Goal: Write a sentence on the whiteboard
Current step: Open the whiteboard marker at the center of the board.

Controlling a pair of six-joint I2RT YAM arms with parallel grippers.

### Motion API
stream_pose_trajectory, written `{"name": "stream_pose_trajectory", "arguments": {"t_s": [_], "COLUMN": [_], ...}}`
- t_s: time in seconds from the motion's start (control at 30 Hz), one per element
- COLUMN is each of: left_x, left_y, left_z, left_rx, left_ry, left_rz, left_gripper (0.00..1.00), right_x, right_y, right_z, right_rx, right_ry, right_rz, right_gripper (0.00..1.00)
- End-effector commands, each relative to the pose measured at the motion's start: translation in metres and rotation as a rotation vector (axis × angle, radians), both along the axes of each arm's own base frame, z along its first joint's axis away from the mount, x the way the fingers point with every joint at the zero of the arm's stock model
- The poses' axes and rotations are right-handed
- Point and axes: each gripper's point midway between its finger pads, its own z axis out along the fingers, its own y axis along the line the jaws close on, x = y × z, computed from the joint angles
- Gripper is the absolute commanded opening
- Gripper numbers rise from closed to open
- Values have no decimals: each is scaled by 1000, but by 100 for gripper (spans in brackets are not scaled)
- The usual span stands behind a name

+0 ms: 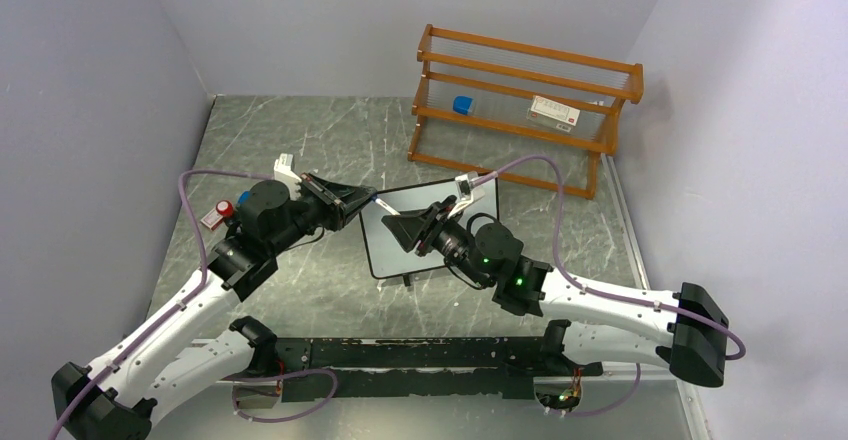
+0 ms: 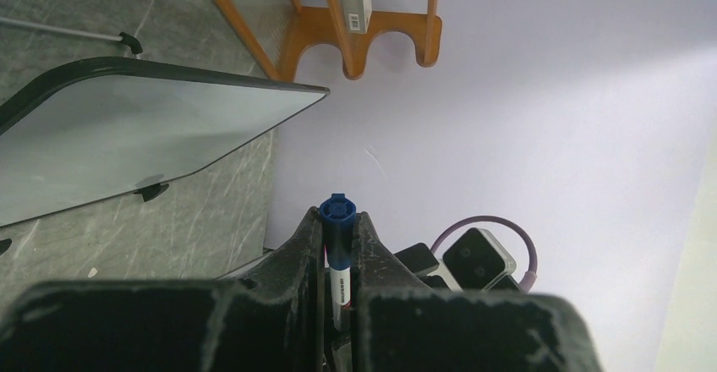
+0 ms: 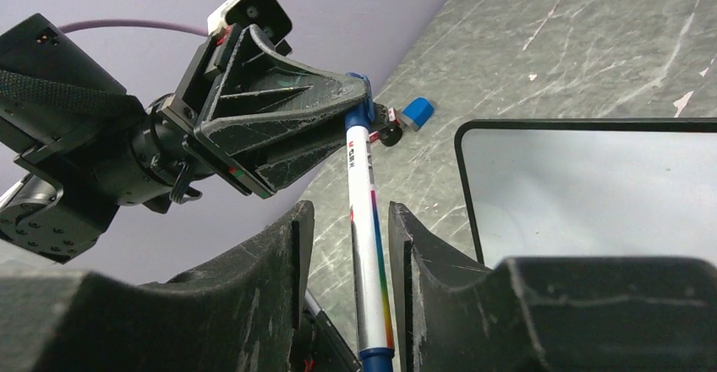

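Observation:
The whiteboard (image 1: pixel 398 258), white with a thin black frame, lies on the table between the two arms. The part of it that shows is plain white, and no sentence is seen on it. My left gripper (image 1: pixel 368 198) is shut on the blue end of a marker (image 2: pixel 337 230), whose white barrel with a rainbow stripe (image 3: pixel 365 211) is held in the air above the board's left edge (image 3: pixel 463 177). My right gripper (image 3: pixel 350 211) is open, with its jaws on either side of the barrel. There is a clear gap on the left side and a narrow one on the right.
An orange wooden rack (image 1: pixel 520 110) stands at the back right, holding a small blue thing (image 1: pixel 462 105) and a white-and-red box (image 1: pixel 555 112). A red-capped item (image 1: pixel 220 210) and a small blue piece (image 3: pixel 414 112) lie on the table behind the left arm.

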Motion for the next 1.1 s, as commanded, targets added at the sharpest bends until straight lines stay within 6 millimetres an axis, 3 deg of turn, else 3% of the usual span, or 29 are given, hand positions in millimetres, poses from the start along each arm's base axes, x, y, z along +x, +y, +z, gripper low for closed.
{"name": "stream_pose_trajectory", "arguments": {"t_s": [0.0,0.5,0.67,0.93,1.07], "left_x": [-4,-4,-5,-4,0], "left_y": [1,1,1,2,8], "left_z": [8,-1,-1,-3,-2], "left_rx": [-33,-37,-44,-50,-62], "left_ry": [-16,14,16,23,17], "left_rz": [-7,-9,-5,5,42], "left_gripper": [5,5,5,5,5], "right_x": [2,1,1,1,-1], "right_y": [-4,-3,-2,-4,-8], "right_z": [14,16,15,15,16], "right_rx": [54,58,45,35,29], "right_ry": [-18,-23,-23,-32,-37], "right_rz": [-21,-13,-9,-15,-12], "right_gripper": [41,32,23,0,0]}}
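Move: The white marker already reaches between the open right fingers, its middle about 1 cm ahead and 1 cm to the left of the right hand point and nearly level with it. From the left hand, which holds the marker's blue cap end, that middle is roughly 3 cm back, 4 cm to the right and 1 cm down. The whiteboard's middle lies some 5 cm ahead of the right hand, 8 cm to its right and about 20 cm below. Hold the right gripper in place around the white barrel, letting it ride up and back by no more than 1 cm, and close its fingers from a bit under half open until they pinch the barrel and the grip effort rises. Keep the left gripper shut on the blue cap end, almost still, without pulling yet. ##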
